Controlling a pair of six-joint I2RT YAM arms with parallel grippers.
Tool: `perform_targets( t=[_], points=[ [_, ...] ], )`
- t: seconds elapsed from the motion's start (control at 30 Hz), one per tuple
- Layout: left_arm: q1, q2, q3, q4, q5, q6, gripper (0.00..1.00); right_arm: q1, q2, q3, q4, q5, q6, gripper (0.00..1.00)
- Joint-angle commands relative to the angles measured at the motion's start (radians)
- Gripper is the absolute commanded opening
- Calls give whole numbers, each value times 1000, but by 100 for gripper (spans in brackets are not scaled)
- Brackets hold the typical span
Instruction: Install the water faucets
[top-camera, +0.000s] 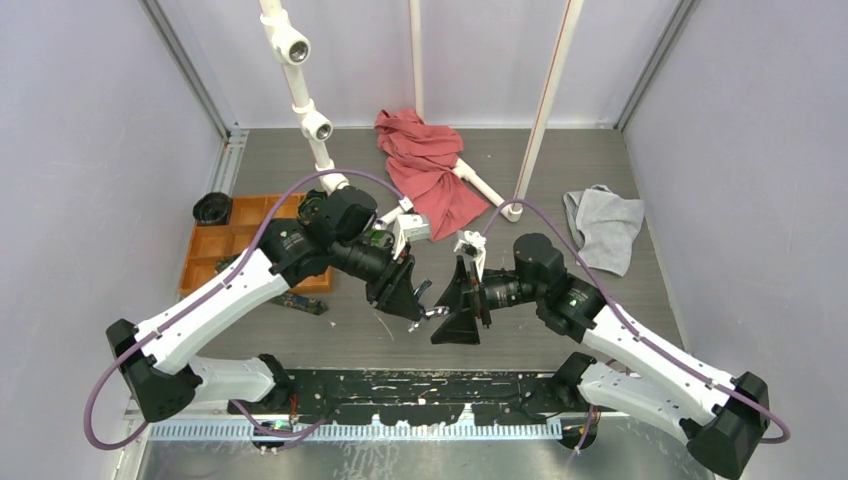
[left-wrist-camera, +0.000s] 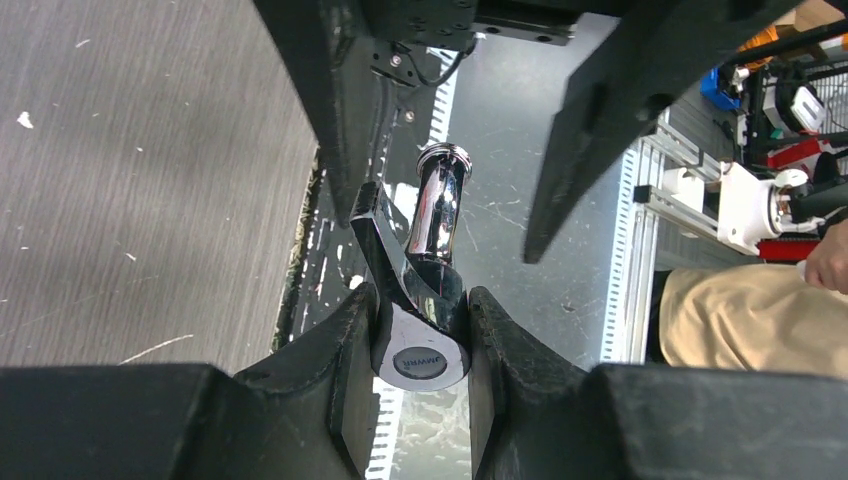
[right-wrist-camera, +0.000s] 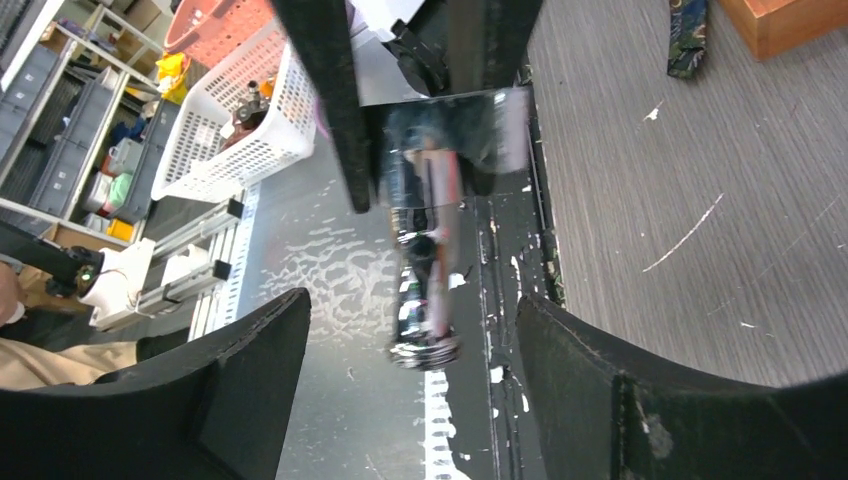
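Observation:
A shiny silver water faucet (left-wrist-camera: 432, 235) is held above the table's near edge. My left gripper (left-wrist-camera: 420, 345) is shut on its round capped body, and the spout sticks out away from the fingers. In the top view the faucet (top-camera: 432, 312) hangs between the two grippers, which face each other. My right gripper (right-wrist-camera: 412, 375) stands open, its black fingers (right-wrist-camera: 240, 370) wide on either side of the blurred spout end (right-wrist-camera: 425, 300) without touching it. The left gripper (top-camera: 408, 292) and the right gripper (top-camera: 452, 305) nearly meet at mid-table.
A white pipe with open tee fittings (top-camera: 300, 90) rises at the back left. A red cloth (top-camera: 430, 170) lies behind the grippers and a grey cloth (top-camera: 605, 225) at the right. An orange tray (top-camera: 235, 240) sits at the left. A black mounting plate (top-camera: 430, 385) runs along the near edge.

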Motion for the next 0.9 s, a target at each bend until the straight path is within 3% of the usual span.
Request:
perform_targets(
  t=[0.0,0.27,0.43,0.73,0.87],
  points=[
    [3,8,39,2,82,-6,0,10,27,8,129,15,-34,77],
    [4,29,53,-1,105,-14,0,34,90,39,123,6,-98,68],
    [4,36,55,-1,121,-19,0,36,91,30,183,-19,-88,56],
    [3,75,53,12,155,-28,0,40,108,39,181,-59,-100,52],
    [4,77,48,10,149,-28,0,40,131,78,66,-80,-185,31]
  ],
)
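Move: Between the two grippers is the faucet, still clamped in the left fingers, its middle about 3 cm right of the left hand's point and level with it. From the right hand it lies some 4 cm left, 1 cm ahead and 1 cm below, its free pipe already reaching between the open fingers. From the left hand, a camouflage pouch lies about 8 cm ahead, 25 cm left and 25 cm below. Sliding left about 2 cm over the faucet's free end, slightly forward and dipping nearly 2 cm before coming halfway back up, the right hand closes its wide-open fingers by about half and pinches the faucet's body and pipe. The left hand keeps its grip, easing roughly 1 cm each right, down and back while rolling about 10 degrees. ##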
